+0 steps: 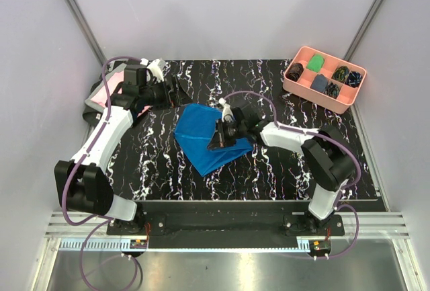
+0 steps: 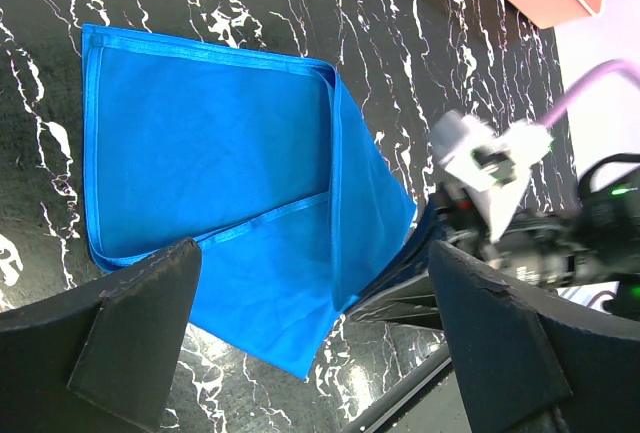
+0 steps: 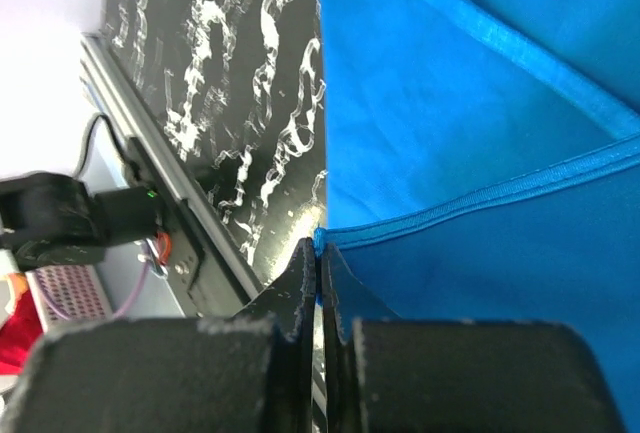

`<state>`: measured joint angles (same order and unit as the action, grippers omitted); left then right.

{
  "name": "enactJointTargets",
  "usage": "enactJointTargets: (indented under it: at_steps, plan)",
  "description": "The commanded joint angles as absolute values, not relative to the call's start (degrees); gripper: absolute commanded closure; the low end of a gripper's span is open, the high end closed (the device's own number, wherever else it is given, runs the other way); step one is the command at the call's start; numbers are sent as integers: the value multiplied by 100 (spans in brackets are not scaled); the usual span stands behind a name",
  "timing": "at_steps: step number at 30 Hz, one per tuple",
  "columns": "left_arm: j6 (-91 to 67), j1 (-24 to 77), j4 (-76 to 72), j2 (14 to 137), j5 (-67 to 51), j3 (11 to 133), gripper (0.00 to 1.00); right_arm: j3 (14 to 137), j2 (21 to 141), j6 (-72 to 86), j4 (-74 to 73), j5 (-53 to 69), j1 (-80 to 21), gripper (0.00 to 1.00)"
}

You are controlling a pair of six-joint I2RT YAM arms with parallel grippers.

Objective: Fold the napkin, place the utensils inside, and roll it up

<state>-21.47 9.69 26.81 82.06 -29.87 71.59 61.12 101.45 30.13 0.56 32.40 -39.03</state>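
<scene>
The blue napkin (image 1: 198, 136) lies partly folded on the black marbled table, one layer turned over along its hem (image 2: 265, 221). My right gripper (image 1: 220, 138) sits over its right side. In the right wrist view this gripper (image 3: 318, 251) is shut on the napkin's (image 3: 480, 143) hemmed corner, which it holds just off the table. My left gripper (image 1: 180, 90) hovers behind the napkin's (image 2: 210, 143) far-left side, open wide and holding nothing; its two dark fingers (image 2: 135, 338) frame the cloth's near point. The utensils are out of view.
A pink compartment tray (image 1: 344, 99) with small cloth bundles stands at the back right. A pink folded garment (image 1: 99, 96) lies at the far left under the left arm. The table's front rail (image 3: 190, 223) runs well in front of the right gripper.
</scene>
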Motion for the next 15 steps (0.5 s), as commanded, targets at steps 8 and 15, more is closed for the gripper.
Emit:
enactJointTargets:
  at_steps: [8, 15]
  plan:
    - [-2162, 1063, 2391, 8060, -3059, 7154, 1, 6082, 10529, 2496, 202, 3103, -4447, 100]
    - [-2153, 1090, 2391, 8121, -3024, 7146, 1, 6047, 10687, 2356, 202, 3129, -4623, 97]
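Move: The right hand already pinches the napkin's turned-over edge; the napkin's front corner, towards which it goes, lies about 9 cm back, 3 cm left and 6 cm below. The napkin's left corner lies roughly 5 cm ahead and 12 cm left of the right hand, its far corner some 13 cm ahead and 8 cm left. From the idle left hand, the front corner is about 24 cm back, 5 cm right and 19 cm down. Right hand keeps its pinch, drawing the napkin edge about 4 cm back and down, slightly left, towards the front corner. ##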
